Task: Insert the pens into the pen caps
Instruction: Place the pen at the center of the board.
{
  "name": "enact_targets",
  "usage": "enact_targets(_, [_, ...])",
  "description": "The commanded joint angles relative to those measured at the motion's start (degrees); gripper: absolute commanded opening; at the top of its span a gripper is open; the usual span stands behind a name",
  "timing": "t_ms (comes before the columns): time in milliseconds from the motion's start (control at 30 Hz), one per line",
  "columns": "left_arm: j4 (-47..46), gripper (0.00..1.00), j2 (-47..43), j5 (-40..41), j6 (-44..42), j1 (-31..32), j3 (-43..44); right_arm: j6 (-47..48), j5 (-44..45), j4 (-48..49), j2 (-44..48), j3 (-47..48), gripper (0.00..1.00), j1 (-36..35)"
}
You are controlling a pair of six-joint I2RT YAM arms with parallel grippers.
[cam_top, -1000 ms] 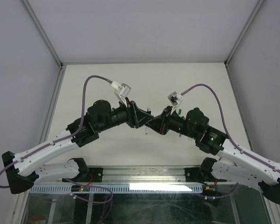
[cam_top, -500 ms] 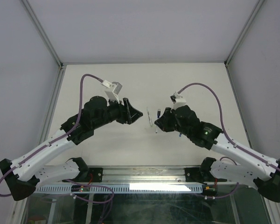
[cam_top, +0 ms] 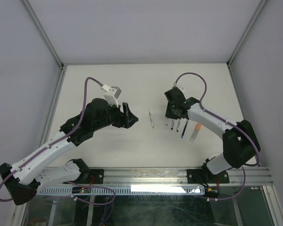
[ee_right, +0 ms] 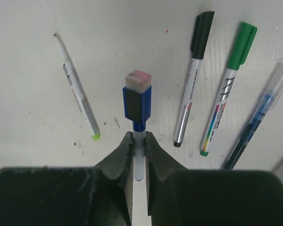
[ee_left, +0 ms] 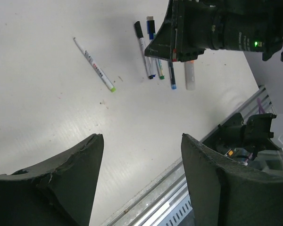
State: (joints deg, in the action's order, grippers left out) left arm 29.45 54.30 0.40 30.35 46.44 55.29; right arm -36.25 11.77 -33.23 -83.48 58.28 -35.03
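Note:
My right gripper [ee_right: 138, 136] [cam_top: 171, 113] is shut on the white barrel of a pen whose blue cap [ee_right: 137, 104] is on. The capped end points up, away from the table. Left of it lies an uncapped white pen [ee_right: 75, 96] [cam_top: 151, 117] with a yellow-green tip. To the right lie a black-capped pen [ee_right: 192, 70], a green-capped pen [ee_right: 230, 80] and a clear blue pen [ee_right: 257, 122]. My left gripper [ee_left: 140, 139] [cam_top: 127, 115] is open and holds nothing, hanging over bare table left of the pens. The left wrist view shows the uncapped pen [ee_left: 94, 66] lying apart from the row [ee_left: 172, 75].
An orange-ended pen [cam_top: 194, 132] lies at the right end of the row. A metal rail [cam_top: 146, 176] [ee_left: 179, 197] runs along the table's near edge. Grey walls enclose the white table [cam_top: 132, 84] on three sides.
The two grippers were together at the table's middle. My left gripper has opened and drawn back to the left. My right arm has swung to the back right, carrying the blue-capped pen over the row.

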Motion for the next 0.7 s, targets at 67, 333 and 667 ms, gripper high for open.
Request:
enact_targets(67, [2.8, 0.67, -3.4, 2.7, -1.7, -0.1, -0.7, 2.5, 1.3, 0.4, -10.1, 6.4, 0.00, 3.5])
enact_targets(333, [3.7, 0.66, -3.5, 2.8, -2.0, -0.1, -0.6, 3.4, 0.6, -0.1, -17.9, 9.7, 0.05, 5.3])
enact_targets(667, [3.7, 0.66, -3.4, 3.0, -2.2, -0.1, -0.8, 2.8, -2.8, 0.7, -20.7, 9.0, 0.18, 5.7])
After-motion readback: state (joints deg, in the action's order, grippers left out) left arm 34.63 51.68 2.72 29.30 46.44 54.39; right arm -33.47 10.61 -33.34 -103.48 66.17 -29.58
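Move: The blue-capped pen, already in the right hand's fingers, is bound for bare board about 3 cm ahead, 2 cm right and 8 cm below that hand. From the hand, the black-capped pen lies roughly 4 cm ahead and 4 cm right, the green-capped pen 3 cm ahead and 7 cm right, and the green-tipped pen 4 cm ahead and 7 cm left, all down on the board. The bare spot is some 12 cm ahead of the left hand, 20 cm right and 22 cm below. The blue-capped pen, still pinched in the right hand, is lowered about 7 cm and carried 3 or 4 cm forward onto the bare board just left of the black-capped pen, slowing to a stop as the fingers tip some 10 degrees steeper. The grip barely starts to ease at the end. The empty left hand drifts about 2 cm to its left and slightly down, staying open. ##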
